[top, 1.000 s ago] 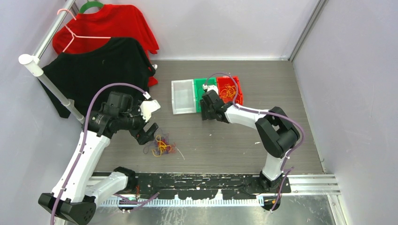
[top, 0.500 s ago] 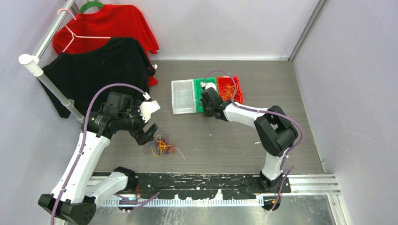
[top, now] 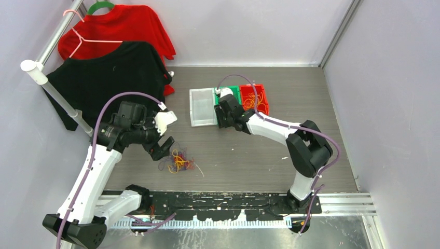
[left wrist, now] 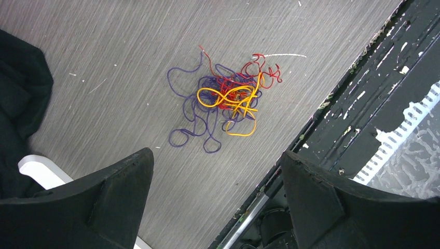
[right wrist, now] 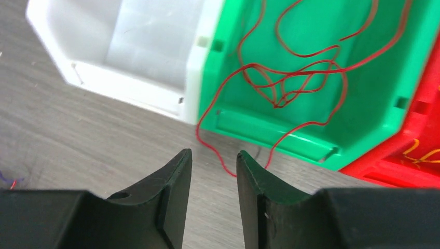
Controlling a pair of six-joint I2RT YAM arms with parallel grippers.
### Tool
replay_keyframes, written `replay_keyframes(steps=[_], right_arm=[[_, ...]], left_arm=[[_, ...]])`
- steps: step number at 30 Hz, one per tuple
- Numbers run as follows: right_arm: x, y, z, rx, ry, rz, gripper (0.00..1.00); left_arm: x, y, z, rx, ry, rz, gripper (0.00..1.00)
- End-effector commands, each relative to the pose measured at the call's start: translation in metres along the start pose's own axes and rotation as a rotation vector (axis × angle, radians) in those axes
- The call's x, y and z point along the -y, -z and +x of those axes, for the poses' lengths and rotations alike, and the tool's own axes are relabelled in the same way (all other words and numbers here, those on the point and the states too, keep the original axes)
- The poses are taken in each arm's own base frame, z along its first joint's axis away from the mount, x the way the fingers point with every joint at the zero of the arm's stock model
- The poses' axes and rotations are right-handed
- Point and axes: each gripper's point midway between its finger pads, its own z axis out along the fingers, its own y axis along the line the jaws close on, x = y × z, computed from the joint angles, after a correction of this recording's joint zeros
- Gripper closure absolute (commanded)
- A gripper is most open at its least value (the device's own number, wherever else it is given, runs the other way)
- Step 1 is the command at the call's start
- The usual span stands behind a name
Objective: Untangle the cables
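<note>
A tangle of thin purple, red and orange cables [top: 178, 162] [left wrist: 223, 101] lies on the grey table near the front edge. My left gripper [top: 163, 149] [left wrist: 218, 154] hovers just left of it, open wide and holding nothing. Several loose red cables [right wrist: 290, 78] lie in the green bin [top: 236, 91] [right wrist: 363, 93], and one red loop [right wrist: 220, 155] hangs over its near wall onto the table. My right gripper [top: 221, 123] [right wrist: 214, 155] sits at that wall, open by a narrow gap, the loop just beyond its tips. Orange cables [top: 252, 99] fill the red bin [top: 261, 89].
A white bin [top: 203, 109] [right wrist: 104, 31] stands against the green bin's left side, with no cables seen in it. A black shirt [top: 104, 78] and a red shirt [top: 124, 26] hang on a rack at the far left. A black rail [top: 218, 202] [left wrist: 373, 104] runs along the table's front edge.
My right gripper has risen a little at the green bin's near side. The left arm and the tangle have stayed still.
</note>
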Motion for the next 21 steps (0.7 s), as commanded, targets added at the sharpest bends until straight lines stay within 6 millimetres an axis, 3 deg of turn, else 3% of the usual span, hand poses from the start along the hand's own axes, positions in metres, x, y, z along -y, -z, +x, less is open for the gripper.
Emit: replay_keyframes(steps=[1, 15, 17, 21], right_arm=[[-0.013, 0.005, -0.004, 0.008, 0.051, -0.055, 0.57], [-0.004, -0.026, 0.036, -0.101, 0.095, -0.007, 0.62], [-0.004, -0.027, 0.035, -0.095, 0.091, -0.009, 0.68], [-0.006, -0.018, 0.018, -0.056, 0.077, -0.007, 0.96]], left_arm=[[-0.001, 0.008, -0.016, 0.056, -0.025, 0.001, 0.08], [0.000, 0.007, -0.010, 0.049, -0.023, 0.000, 0.09], [0.000, 0.007, -0.010, 0.049, -0.022, 0.000, 0.09], [-0.001, 0.007, -0.010, 0.048, -0.020, -0.003, 0.09]])
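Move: The slack loop of red cable that hangs over the near edge of the green bin lies roughly 6 cm below the right hand and 2 cm back, neither left nor right. The green bin's middle is about 7 cm ahead and 2 cm to the right, the white bin's 7 cm ahead and 8 cm left, the red bin's 8 cm ahead and 11 cm right. From the left hand the loop is some 17 cm ahead, 20 cm right and 18 cm below. Down, mainly: the right hand first slips about 1 cm left and back, then sinks some 6 cm towards the tabletop just in front of the green bin, losing that leftward shift as it goes. The wrist tips slightly steeper, and near the bottom the half-open fingers shut on the hanging loop of red cable, pinching it near the bin's left front corner. ##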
